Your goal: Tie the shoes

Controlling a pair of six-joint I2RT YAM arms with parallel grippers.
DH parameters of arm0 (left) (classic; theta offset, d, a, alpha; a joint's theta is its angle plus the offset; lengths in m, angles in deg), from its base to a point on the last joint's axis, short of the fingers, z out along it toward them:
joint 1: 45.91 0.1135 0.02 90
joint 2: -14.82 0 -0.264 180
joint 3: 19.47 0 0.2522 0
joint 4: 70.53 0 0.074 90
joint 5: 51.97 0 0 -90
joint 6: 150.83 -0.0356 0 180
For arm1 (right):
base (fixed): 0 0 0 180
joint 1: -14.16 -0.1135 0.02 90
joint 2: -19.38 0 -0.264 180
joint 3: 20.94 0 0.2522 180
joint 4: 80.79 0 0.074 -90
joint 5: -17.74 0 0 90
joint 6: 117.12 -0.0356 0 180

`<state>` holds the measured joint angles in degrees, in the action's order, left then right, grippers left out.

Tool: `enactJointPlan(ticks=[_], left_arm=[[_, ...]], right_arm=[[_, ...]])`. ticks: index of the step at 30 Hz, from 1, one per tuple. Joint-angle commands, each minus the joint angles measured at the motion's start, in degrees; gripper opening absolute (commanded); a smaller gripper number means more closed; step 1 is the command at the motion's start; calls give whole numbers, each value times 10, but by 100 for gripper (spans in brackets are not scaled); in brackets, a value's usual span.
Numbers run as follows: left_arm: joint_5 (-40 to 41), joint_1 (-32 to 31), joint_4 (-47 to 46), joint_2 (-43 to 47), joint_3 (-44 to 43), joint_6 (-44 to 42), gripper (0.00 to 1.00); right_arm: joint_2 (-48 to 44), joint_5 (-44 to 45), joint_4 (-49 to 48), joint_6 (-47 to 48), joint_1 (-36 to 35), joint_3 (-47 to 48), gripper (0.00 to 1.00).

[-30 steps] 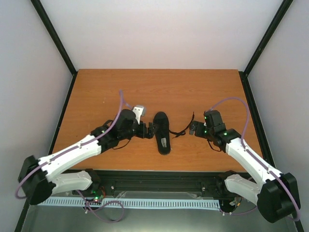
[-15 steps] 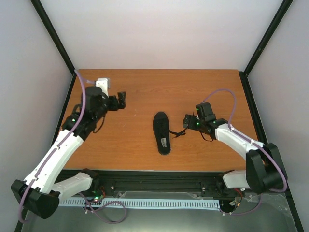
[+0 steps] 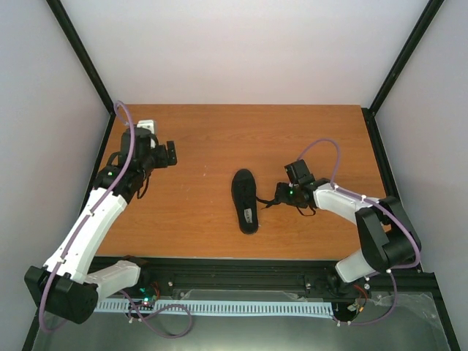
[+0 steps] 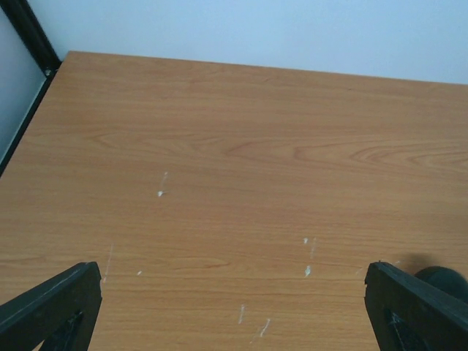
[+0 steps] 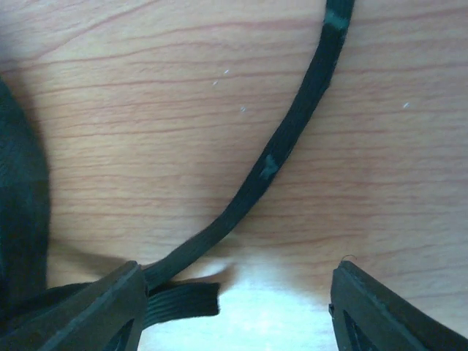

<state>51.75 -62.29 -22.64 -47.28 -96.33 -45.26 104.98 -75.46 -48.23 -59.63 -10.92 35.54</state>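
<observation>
The black shoe (image 3: 246, 200) lies lengthwise near the table's middle, opening up. Its thin black lace (image 3: 271, 203) trails to the right on the wood. My right gripper (image 3: 281, 196) is open and low over this lace, just right of the shoe. In the right wrist view the lace (image 5: 285, 146) runs diagonally between the fingers of the right gripper (image 5: 234, 314), and a flat lace end (image 5: 183, 300) lies by the left finger. The shoe's dark side (image 5: 22, 205) fills the left edge. My left gripper (image 3: 170, 153) is open and empty at the far left, well away from the shoe.
The left wrist view shows the open left gripper (image 4: 234, 311) over bare scuffed wood, with the white back wall beyond. Black frame posts stand at the table's back corners (image 3: 110, 110).
My left arm has swung away from the shoe to the far left of the table. My right gripper has moved left and down, closer to the lace beside the shoe.
</observation>
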Motion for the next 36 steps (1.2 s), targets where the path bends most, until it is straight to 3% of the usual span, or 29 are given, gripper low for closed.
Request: enactJointPlan(ticks=[1,8,16,20,22,23,24,25,30,36], left_arm=[[34,5,23,-4,0,-19,100],[51,5,28,1,0,-24,100],[40,5,30,5,-4,-27,100],[36,5,30,4,-4,-27,100],[28,5,28,5,-3,-28,100],[24,5,28,5,-3,-28,100],[22,5,27,5,-3,-27,100],[20,5,27,6,-3,-28,100],[30,5,19,24,1,-23,100],[25,5,2,53,19,-33,100]], right_arm=[[15,80,7,-18,-2,38,67],[103,147,27,-3,14,121,63],[186,136,20,-1,43,162,60],[218,133,21,6,45,174,44],[226,125,16,5,46,173,29],[225,120,14,4,46,172,17],[223,114,15,2,46,173,5],[217,111,16,2,47,173,3],[120,67,8,35,46,171,3],[-41,-59,-32,80,45,167,3]])
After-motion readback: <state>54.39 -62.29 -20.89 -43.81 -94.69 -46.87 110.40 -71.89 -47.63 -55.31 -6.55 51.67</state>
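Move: The free end of the shoe's lace lies about 9 cm ahead of the right hand, 4 cm to its right and 3 cm lower. The shoe is roughly 12 cm to this hand's left, 2 cm back and about level with it. The other lace, folded, lies on the table some 2 cm back, 2 cm to the left and 3 cm below. For the left hand, the free lace end is about 41 cm to the right, 4 cm ahead and 27 cm below. Forward along the loose lace goes the right hand, about 9 cm, bearing some 3 cm to its right and dipping 2 cm at the end, its left side rolling down a little. There its half-open fingers shut and pinch the lace near its free end, then it rises straight off the table, about 9 cm, drifting slightly left as the roll undoes itself. ##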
